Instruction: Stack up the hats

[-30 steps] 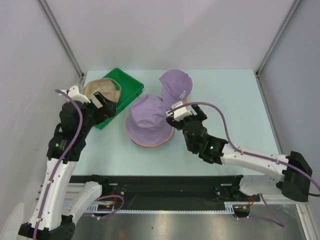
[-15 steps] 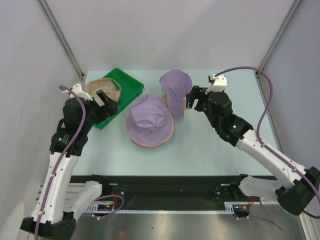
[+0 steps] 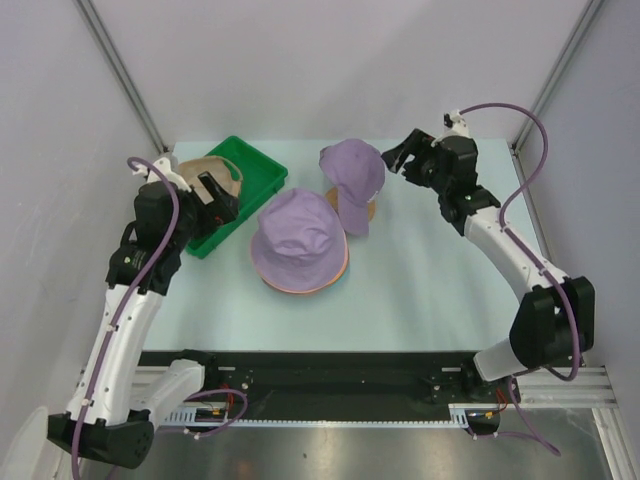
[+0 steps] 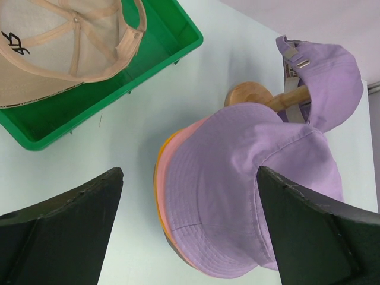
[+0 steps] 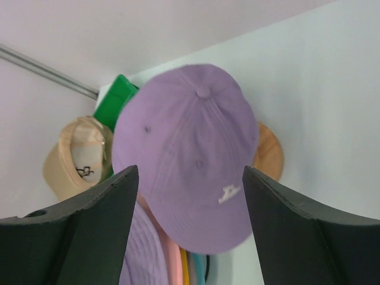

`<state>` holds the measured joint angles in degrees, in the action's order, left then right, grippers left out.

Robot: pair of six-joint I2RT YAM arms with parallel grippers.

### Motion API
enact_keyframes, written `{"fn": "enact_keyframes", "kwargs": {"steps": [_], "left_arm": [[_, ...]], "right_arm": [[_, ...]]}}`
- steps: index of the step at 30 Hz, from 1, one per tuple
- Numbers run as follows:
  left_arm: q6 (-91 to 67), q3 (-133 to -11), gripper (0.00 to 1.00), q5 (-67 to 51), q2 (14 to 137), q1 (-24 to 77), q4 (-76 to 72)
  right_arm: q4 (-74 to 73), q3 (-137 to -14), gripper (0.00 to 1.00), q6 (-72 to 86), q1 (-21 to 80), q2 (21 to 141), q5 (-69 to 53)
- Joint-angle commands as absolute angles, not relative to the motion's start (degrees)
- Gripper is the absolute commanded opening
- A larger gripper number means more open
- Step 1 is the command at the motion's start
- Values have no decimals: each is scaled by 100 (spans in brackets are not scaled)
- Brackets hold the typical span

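A stack of bucket hats (image 3: 298,240) lies mid-table, lavender on top, with pink, orange and teal brims showing beneath it (image 5: 189,265). A lavender baseball cap (image 3: 353,172) hangs on a wooden stand (image 4: 252,95) just behind the stack. The tan cap (image 3: 203,176) lies upside down in a green bin (image 3: 258,170). My left gripper (image 3: 216,197) hovers open over the bin's near side and looks down at the stack (image 4: 255,190). My right gripper (image 3: 402,158) is open, in the air right of the lavender cap (image 5: 190,157), with nothing between its fingers.
The green bin (image 4: 172,41) sits at the back left near the wall. The stand's round wooden base (image 5: 268,151) pokes out under the cap. Grey walls and metal posts close in the back and both sides.
My right arm swung from beside the stack up to the back right and now faces the lavender cap, its jaws a little narrower. The left arm shifted only slightly.
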<state>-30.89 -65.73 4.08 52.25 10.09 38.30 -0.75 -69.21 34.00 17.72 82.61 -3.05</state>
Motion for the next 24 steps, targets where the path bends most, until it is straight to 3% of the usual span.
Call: {"fn": "enact_keyframes", "kwargs": {"steps": [1,15,18,23,24], "left_arm": [[-2901,-7048,100,457,5405,949,3727],[-2839,-7216,100,475,5888,817,3674],[-2839,-7260,100,475,5994,774,3665],[-2813,-7391,100,466,6143,738,3665],[-2813,-7400,100,466,6161,730,3656]], "right_arm": [[579,-7479,75,3682,1635,8822,-1300],[1046,-8217,73,3718,1617,10168,-1494],[1063,-8410,68,3779,1617,10414,-1652],[1090,-8490,35,3823,1626,10538,-1802],[1090,-8490,24,3806,1626,10529,-1819]]}}
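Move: The purple cap on the wooden stand is some 7 cm ahead of the right hand, 8 cm to its left and 7 cm lower; the stacked hats are roughly 12 cm back, 20 cm left and 20 cm down. From the left hand, the tan cap in the green bin is about 15 cm ahead, 4 cm left and well below, with that purple cap about 21 cm ahead and 25 cm right. Right hand reaches about 8 cm forward, 5 left, sinking, to pinch the purple cap's crown; left eases forward. ##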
